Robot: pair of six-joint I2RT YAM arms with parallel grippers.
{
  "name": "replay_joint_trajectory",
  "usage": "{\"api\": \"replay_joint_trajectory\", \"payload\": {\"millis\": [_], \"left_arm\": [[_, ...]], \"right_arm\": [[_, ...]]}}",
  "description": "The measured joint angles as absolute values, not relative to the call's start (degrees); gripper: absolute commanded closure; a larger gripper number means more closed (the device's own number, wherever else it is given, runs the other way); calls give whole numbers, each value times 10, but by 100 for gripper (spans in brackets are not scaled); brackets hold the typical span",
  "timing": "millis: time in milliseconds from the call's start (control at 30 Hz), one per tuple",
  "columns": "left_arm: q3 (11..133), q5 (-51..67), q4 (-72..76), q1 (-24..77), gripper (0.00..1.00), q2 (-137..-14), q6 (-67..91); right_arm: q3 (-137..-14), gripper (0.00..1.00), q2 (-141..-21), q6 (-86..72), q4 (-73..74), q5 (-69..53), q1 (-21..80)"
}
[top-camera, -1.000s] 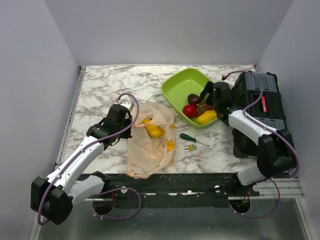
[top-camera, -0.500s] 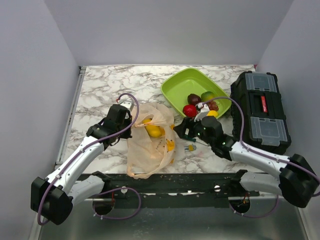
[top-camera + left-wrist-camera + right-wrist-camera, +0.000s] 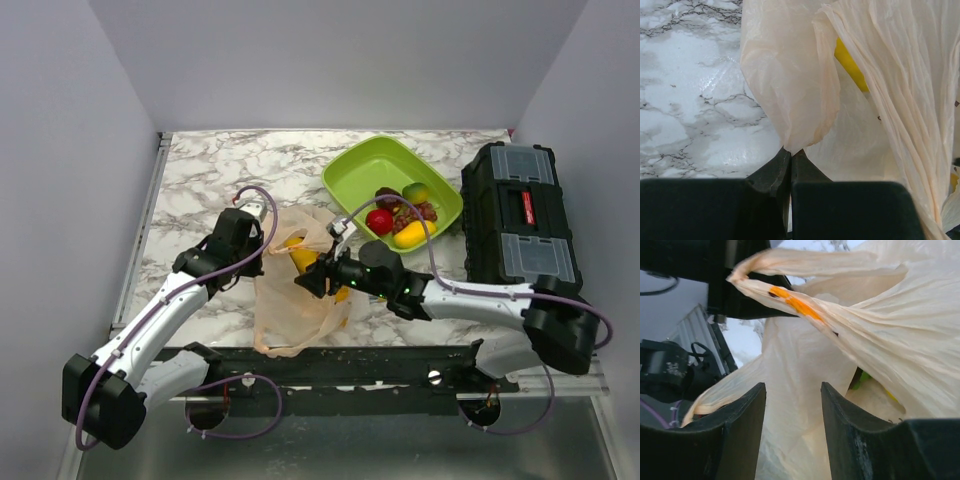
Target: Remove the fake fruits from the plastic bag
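The peach plastic bag (image 3: 290,300) lies crumpled near the table's front edge. A yellow fake fruit (image 3: 305,259) shows through its mouth, and also in the left wrist view (image 3: 850,65). My left gripper (image 3: 262,240) is shut on a fold of the bag's rim (image 3: 790,75), holding it up. My right gripper (image 3: 308,283) hovers at the bag's mouth. Its jaws stand open, and between them I see only bag film (image 3: 865,340). More fake fruits lie in the lime-green tray (image 3: 366,165): a red apple (image 3: 379,221), a dark plum (image 3: 387,198) and a yellow piece (image 3: 411,236).
A black toolbox (image 3: 520,225) stands at the right edge, beside the tray. My right arm stretches across the table's front, from its base at the right to the bag. Grey walls close in the marble table on three sides.
My right arm has swung from the tray over to the bag's mouth, and its jaws have narrowed. The left gripper and the bag rim it holds have stayed put.
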State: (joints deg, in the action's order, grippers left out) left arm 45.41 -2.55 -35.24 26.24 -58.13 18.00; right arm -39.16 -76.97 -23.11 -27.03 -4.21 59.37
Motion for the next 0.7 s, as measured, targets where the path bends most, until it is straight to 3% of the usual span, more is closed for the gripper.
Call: {"api": "replay_joint_trajectory", "payload": {"millis": [133,367,700], "left_arm": [[454,-25,-352,262,100,-581,180],[454,-25,-352,262,100,-581,180],[454,-25,-352,262,100,-581,180]], "right_arm": [[-429,59,-854,-234,-267,-34,604],[-480,66,-901,-227,-224,68,607],[-507,67,-958,-216,-190,175,607]]}}
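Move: Some 13 cm ahead of the right hand and roughly straight in line, about 14 cm below it, lies the yellow fruit in the bag, partly under a fold of film. The red fruit in the green tray is about 18 cm right and 22 cm ahead; the tray's middle is some 21 cm right and 29 cm ahead. From the left hand, the yellow fruit lies roughly 7 cm ahead, 9 cm right and 9 cm lower. Dipping into the bag's mouth, the right hand first sinks steeply with a slight drift left, then reaches forward and sinks again towards the yellow fruit: about 8 cm down and 7 cm forward in all. Its fingers swing some 20 degrees clockwise, tip further down and narrow partway without shutting, working in under the folded film. The left hand stays put, keeping its pinch on the bag's edge. ##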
